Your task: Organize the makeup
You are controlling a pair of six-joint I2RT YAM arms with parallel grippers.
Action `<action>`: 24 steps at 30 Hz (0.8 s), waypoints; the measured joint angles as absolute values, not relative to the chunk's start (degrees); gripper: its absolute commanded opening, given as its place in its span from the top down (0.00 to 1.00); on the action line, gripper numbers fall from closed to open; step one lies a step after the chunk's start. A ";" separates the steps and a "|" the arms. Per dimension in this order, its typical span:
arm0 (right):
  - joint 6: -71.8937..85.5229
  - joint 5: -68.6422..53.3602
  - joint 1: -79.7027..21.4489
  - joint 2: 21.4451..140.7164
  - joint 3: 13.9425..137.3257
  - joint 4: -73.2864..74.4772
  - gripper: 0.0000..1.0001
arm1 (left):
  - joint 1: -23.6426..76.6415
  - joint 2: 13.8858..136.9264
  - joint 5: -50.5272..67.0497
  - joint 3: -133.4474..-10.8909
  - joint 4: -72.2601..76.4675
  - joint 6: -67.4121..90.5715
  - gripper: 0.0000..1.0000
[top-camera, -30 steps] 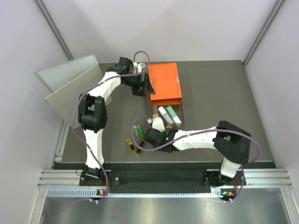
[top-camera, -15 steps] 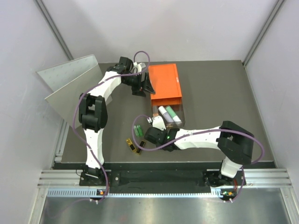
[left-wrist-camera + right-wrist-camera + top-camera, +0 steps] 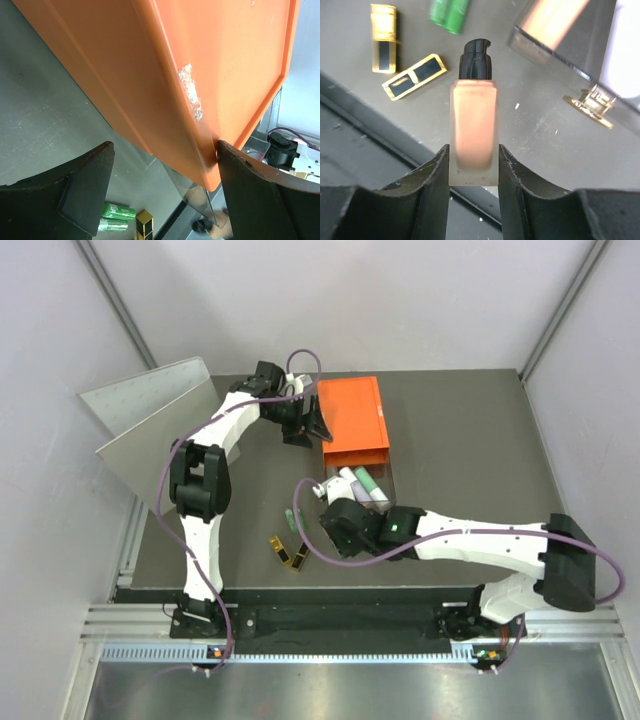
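Observation:
My right gripper (image 3: 473, 156) is shut on the base of a peach bottle (image 3: 473, 125) with a black cap, held clear above the table. Below it lie two black-gold flat cases (image 3: 415, 76) and the green tubes (image 3: 450, 12). In the top view the right gripper (image 3: 325, 508) hangs between the cases (image 3: 288, 553) and the clear drawer (image 3: 362, 485), which holds a white and a green stick. My left gripper (image 3: 165, 185) stands open astride the near corner of the orange box (image 3: 200, 75). One finger (image 3: 260, 200) touches the box, the other is apart.
The orange box (image 3: 352, 420) sits mid-table at the back with its clear drawer pulled out toward me. A grey panel (image 3: 150, 415) leans at the back left. A black strip (image 3: 365, 125) marks the table's near edge.
The right gripper has closed on the peach bottle and raised it. Its elbow has swung out to the right. The left arm has not moved.

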State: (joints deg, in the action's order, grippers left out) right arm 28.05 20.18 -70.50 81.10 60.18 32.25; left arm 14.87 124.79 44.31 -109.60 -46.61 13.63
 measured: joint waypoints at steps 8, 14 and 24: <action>21.74 19.92 -69.58 79.61 71.48 36.86 0.94 | 14.87 124.79 44.16 -109.69 -46.72 13.76 0.14; 19.20 22.79 -62.83 79.90 77.08 37.41 0.93 | 14.87 124.79 44.10 -109.78 -46.85 13.80 0.14; 15.92 23.27 -51.29 80.71 72.16 39.16 0.91 | 15.03 124.79 42.94 -110.59 -47.99 13.54 0.14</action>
State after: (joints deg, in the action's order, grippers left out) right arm 15.92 23.27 -51.29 80.71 72.16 39.16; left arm 15.03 124.79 42.94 -110.59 -47.99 13.54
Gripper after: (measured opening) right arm 0.367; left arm 0.864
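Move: The open clear drawer, where the held foundation bottle is to go, has its middle some 12 cm ahead of the right hand, 4 cm to its right and 9 cm below. In it the boxed foundation lies about 11 cm ahead and 3 left, the white tube 14 ahead and 1 right, the green tube 14 ahead and 5 right. From the left hand, the drawer is roughly 14 cm back, 10 right and 10 below. The foundation bottle, still pinched in the right gripper, is carried up about 11 cm beside the drawer's front, then forward some 12 cm and across to the right over the open drawer, with the last 4 cm or so sinking. The wrist turns some 10 degrees clockwise and tips the fingers slightly forward; they keep their grip. ##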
